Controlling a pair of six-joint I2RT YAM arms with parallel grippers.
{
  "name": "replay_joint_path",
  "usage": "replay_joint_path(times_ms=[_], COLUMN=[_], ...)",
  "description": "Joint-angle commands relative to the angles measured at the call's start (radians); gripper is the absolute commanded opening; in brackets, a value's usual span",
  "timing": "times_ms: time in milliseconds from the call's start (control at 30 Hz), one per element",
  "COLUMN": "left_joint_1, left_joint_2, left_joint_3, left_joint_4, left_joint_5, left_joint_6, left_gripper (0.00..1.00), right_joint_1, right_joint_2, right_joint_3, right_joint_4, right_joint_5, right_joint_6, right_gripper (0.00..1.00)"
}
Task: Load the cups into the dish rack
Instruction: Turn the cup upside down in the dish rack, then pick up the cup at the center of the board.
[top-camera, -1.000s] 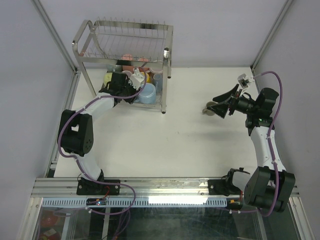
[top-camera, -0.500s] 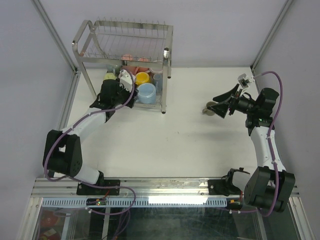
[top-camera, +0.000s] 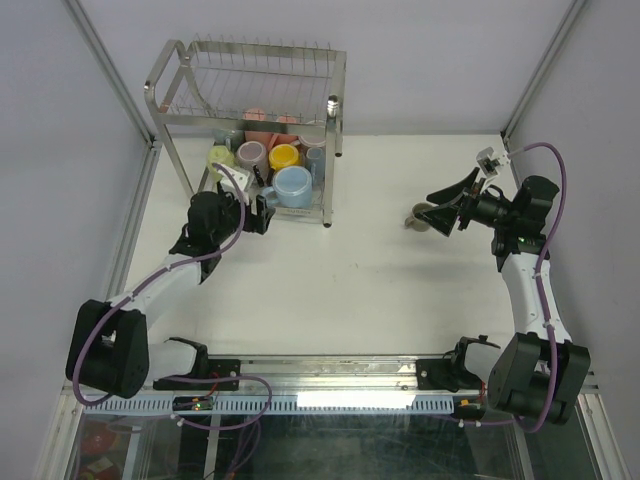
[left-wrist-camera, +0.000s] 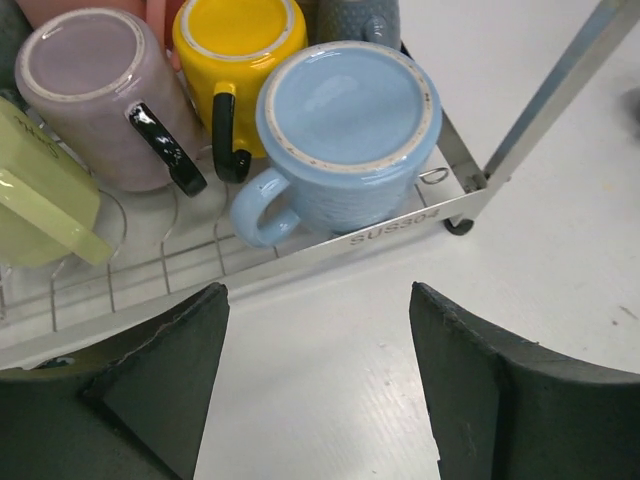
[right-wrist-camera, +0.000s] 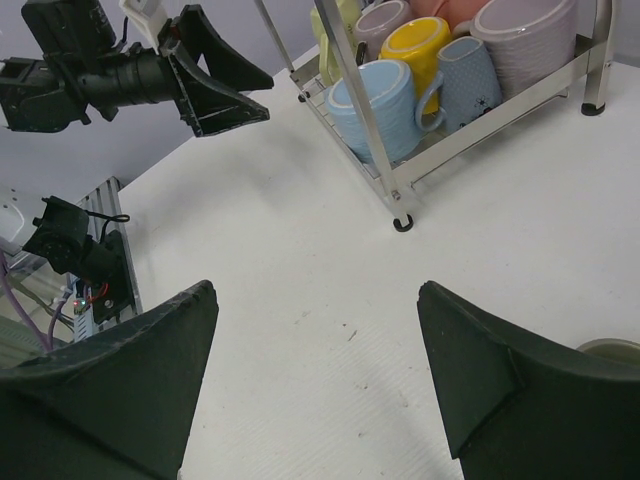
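Observation:
The chrome dish rack (top-camera: 246, 88) stands at the back left. Its lower shelf holds several upside-down cups: light blue (left-wrist-camera: 345, 120), yellow (left-wrist-camera: 240, 40), lilac (left-wrist-camera: 85, 90), pale green (left-wrist-camera: 35, 200) and grey (left-wrist-camera: 360, 20). My left gripper (left-wrist-camera: 318, 300) is open and empty over the table, just in front of the rack's front rail (left-wrist-camera: 380, 235) and the light blue cup (top-camera: 294, 186). My right gripper (right-wrist-camera: 315, 295) is open and empty at the right. An olive cup (top-camera: 420, 216) sits on the table at its fingertips, only its rim (right-wrist-camera: 610, 350) showing in the wrist view.
The rack's upper shelf (top-camera: 260, 75) is slotted wire. A metal frame post (top-camera: 530, 85) rises at the back right, and grey walls close in the table on both sides. The right wrist view shows the left gripper (right-wrist-camera: 215, 85) beside the rack (right-wrist-camera: 480, 120).
My left gripper let go of the light blue cup on the lower shelf, opened, and drew back out of the rack toward the near left. The right arm has not moved.

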Motion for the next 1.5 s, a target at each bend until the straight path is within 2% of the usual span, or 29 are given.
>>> replay_joint_path(times_ms=[0, 267, 400, 600, 767, 867, 967, 1067, 1133, 1300, 1467], left_joint_1=[0.011, 0.012, 0.013, 0.012, 0.013, 0.013, 0.013, 0.013, 0.013, 0.013, 0.013], left_joint_2=[-0.115, -0.243, -0.270, -0.299, -0.336, -0.352, -0.337, -0.286, -0.259, -0.259, -0.299], left_joint_3=[-0.085, -0.237, -0.276, -0.299, -0.299, -0.329, -0.375, -0.447, -0.472, -0.485, -0.501], left_joint_4=[0.197, 0.368, 0.431, 0.438, 0.420, 0.453, 0.540, 0.704, 0.759, 0.706, 0.635], left_joint_5=[0.051, 0.072, 0.104, 0.105, 0.140, 0.149, 0.173, 0.208, 0.215, 0.175, 0.119], left_joint_6=[-0.133, -0.298, -0.397, -0.552, -0.634, -0.679, -0.745, -0.862, -0.890, -0.924, -0.908], left_gripper=[0.73, 0.81, 0.82, 0.88, 0.99, 0.99, 0.99, 0.99, 0.99, 0.99, 0.99], right_joint_1=[-0.012, -0.025, -0.031, -0.043, -0.046, -0.054, -0.064, -0.065, -0.065, -0.065, -0.065], right_joint_2=[-0.018, -0.022, -0.023, -0.028, -0.016, -0.011, -0.006, 0.007, 0.023, 0.065, 0.110], right_joint_3=[-0.003, -0.006, -0.009, -0.014, -0.014, -0.013, 0.000, 0.037, 0.071, 0.153, 0.201], right_joint_4=[0.023, 0.023, 0.024, 0.029, 0.017, -0.014, -0.069, -0.174, -0.255, -0.452, -0.552], right_joint_5=[-0.009, -0.006, -0.003, -0.002, 0.005, 0.016, 0.038, 0.073, 0.100, 0.151, 0.237], right_joint_6=[-0.024, -0.030, -0.031, -0.037, -0.062, -0.113, -0.178, -0.261, -0.326, -0.492, -0.622], right_gripper=[0.84, 0.84, 0.84, 0.84, 0.84, 0.84, 0.84, 0.84, 0.84, 0.84, 0.85])
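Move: The small olive cup, the last on the table, stands about 12 cm ahead of the right hand, 4 cm to its right and 24 cm below. From the left hand it is roughly 39 cm right, 5 cm ahead, 13 cm down. The upturned blue cup sits in the rack some 10 cm ahead of the left hand, 6 cm right and 6 cm below; the yellow cup is about 10 cm beyond the blue cup, 2 cm farther left. Draw the empty left gripper back from the blue cup and the rack, about 9 cm with a drift to the right, rising some 7 cm and then sinking most of that again; roll its left side down about 50 degrees and open the fingers fully. Late on, ease the still-open right gripper right, down and forward towards the olive cup, some 6 cm, its left side dipping slightly. ##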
